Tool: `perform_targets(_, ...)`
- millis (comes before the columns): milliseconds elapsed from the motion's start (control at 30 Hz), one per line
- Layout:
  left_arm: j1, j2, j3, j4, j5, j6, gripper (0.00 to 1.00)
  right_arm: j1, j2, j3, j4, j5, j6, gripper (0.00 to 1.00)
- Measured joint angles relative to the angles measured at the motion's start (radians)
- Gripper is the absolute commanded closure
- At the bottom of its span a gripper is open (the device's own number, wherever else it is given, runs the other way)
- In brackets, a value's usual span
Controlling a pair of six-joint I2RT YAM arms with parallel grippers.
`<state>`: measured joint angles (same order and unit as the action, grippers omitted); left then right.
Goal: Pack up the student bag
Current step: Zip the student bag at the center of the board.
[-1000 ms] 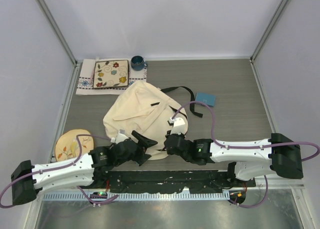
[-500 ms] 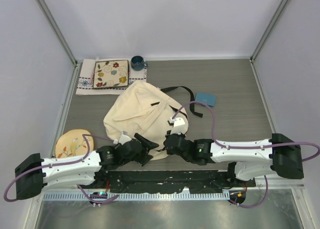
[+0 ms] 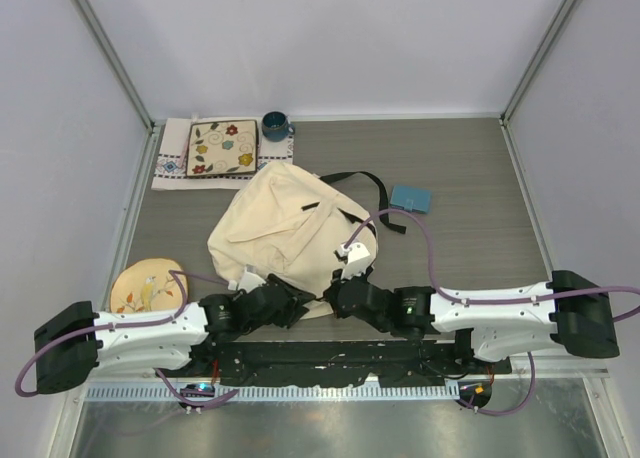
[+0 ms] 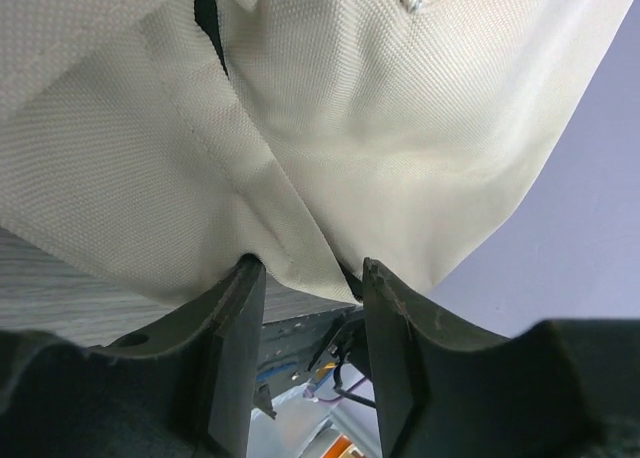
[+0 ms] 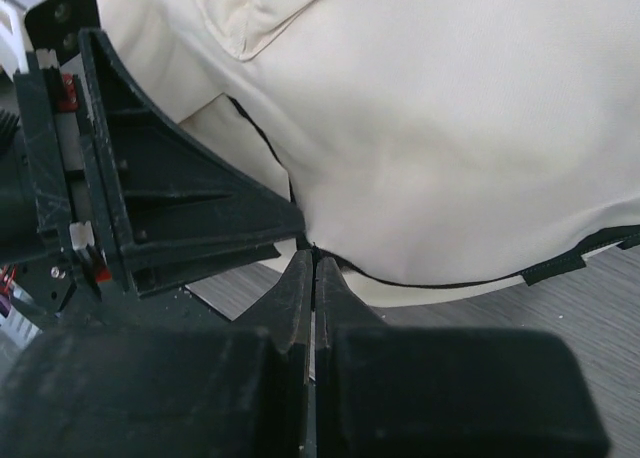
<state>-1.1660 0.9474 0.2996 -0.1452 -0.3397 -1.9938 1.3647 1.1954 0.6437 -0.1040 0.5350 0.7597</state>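
The cream student bag [image 3: 285, 223] lies in the middle of the table, its black straps [image 3: 368, 188] trailing to the right. Both grippers meet at its near edge. My left gripper [image 3: 303, 300] has its jaws apart, and a fold of the bag's hem [image 4: 300, 248] dips between the fingertips [image 4: 250, 278]. My right gripper [image 3: 328, 296] is shut on the bag's black-piped lower edge [image 5: 400, 278]. In the right wrist view the bag [image 5: 450, 128] fills the upper frame, and the left gripper's finger [image 5: 190, 218] sits just left of my right gripper [image 5: 312, 256].
A floral-patterned square [image 3: 222, 148] on a white cloth [image 3: 172, 166] and a dark blue mug [image 3: 275, 126] sit at the back left. A small blue pad [image 3: 410, 198] lies right of the bag. A round floral plate [image 3: 145, 286] sits at the near left.
My left gripper has lowered onto the bag's near edge and its jaws have narrowed. The right gripper, still shut, has shifted slightly left and nearer.
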Motion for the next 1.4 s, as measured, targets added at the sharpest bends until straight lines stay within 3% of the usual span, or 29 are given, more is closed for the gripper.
perform_targets(67, -0.001, 0.000, -0.002, 0.008, -0.011, -0.004, 0.55, 0.014, 0.000, -0.006, 0.010, -0.004, -0.010, 0.99)
perform_targets(200, -0.004, -0.002, -0.009, 0.014, -0.035, -0.008, 0.69, 0.031, 0.000, -0.011, 0.027, -0.006, -0.027, 0.99)
perform_targets(400, -0.005, -0.003, -0.036, 0.035, -0.063, -0.012, 1.00, 0.035, 0.000, -0.023, 0.053, -0.007, -0.044, 0.99)
perform_targets(700, -0.005, -0.029, -0.044, 0.030, -0.096, -0.014, 1.00, 0.037, -0.002, -0.026, 0.059, 0.011, -0.045, 0.99)
perform_targets(900, -0.006, -0.194, -0.041, -0.105, -0.143, -0.015, 1.00, 0.032, -0.035, -0.025, -0.017, 0.106, 0.009, 0.99)
perform_targets(1100, -0.008, -0.350, -0.038, -0.191, -0.173, -0.020, 1.00, -0.018, -0.127, -0.027, -0.013, 0.102, 0.044, 0.99)
perform_targets(1400, -0.008, -0.414, -0.007, -0.307, -0.198, -0.023, 1.00, -0.063, -0.185, -0.056, -0.021, 0.074, 0.068, 0.99)
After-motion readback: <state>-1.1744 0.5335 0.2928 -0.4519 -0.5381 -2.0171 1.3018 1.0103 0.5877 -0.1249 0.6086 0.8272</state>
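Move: The student bag's zip edge runs between my half-open left fingers, about 1 cm ahead, 1 cm to the left and 1 cm below. My right fingers are already shut on the zip edge at their own tips. The zip's black end tab sits about 7 cm right of my right hand, 4 cm ahead and 4 cm lower. The bag's middle lies some 16 cm ahead and 9 cm left of that hand, the blue notebook about 20 cm ahead and 17 cm right. I shut my left fingers on the bag's zip edge beside my right hand, which keeps its grip and first eases back about 1 cm. Then I draw the hands apart and upward: the left some 4 cm left and 5 cm up, tilting its tips up about 10 degrees, the right about 4 cm to the right, with 3 to 4 cm of forward and of lift. ##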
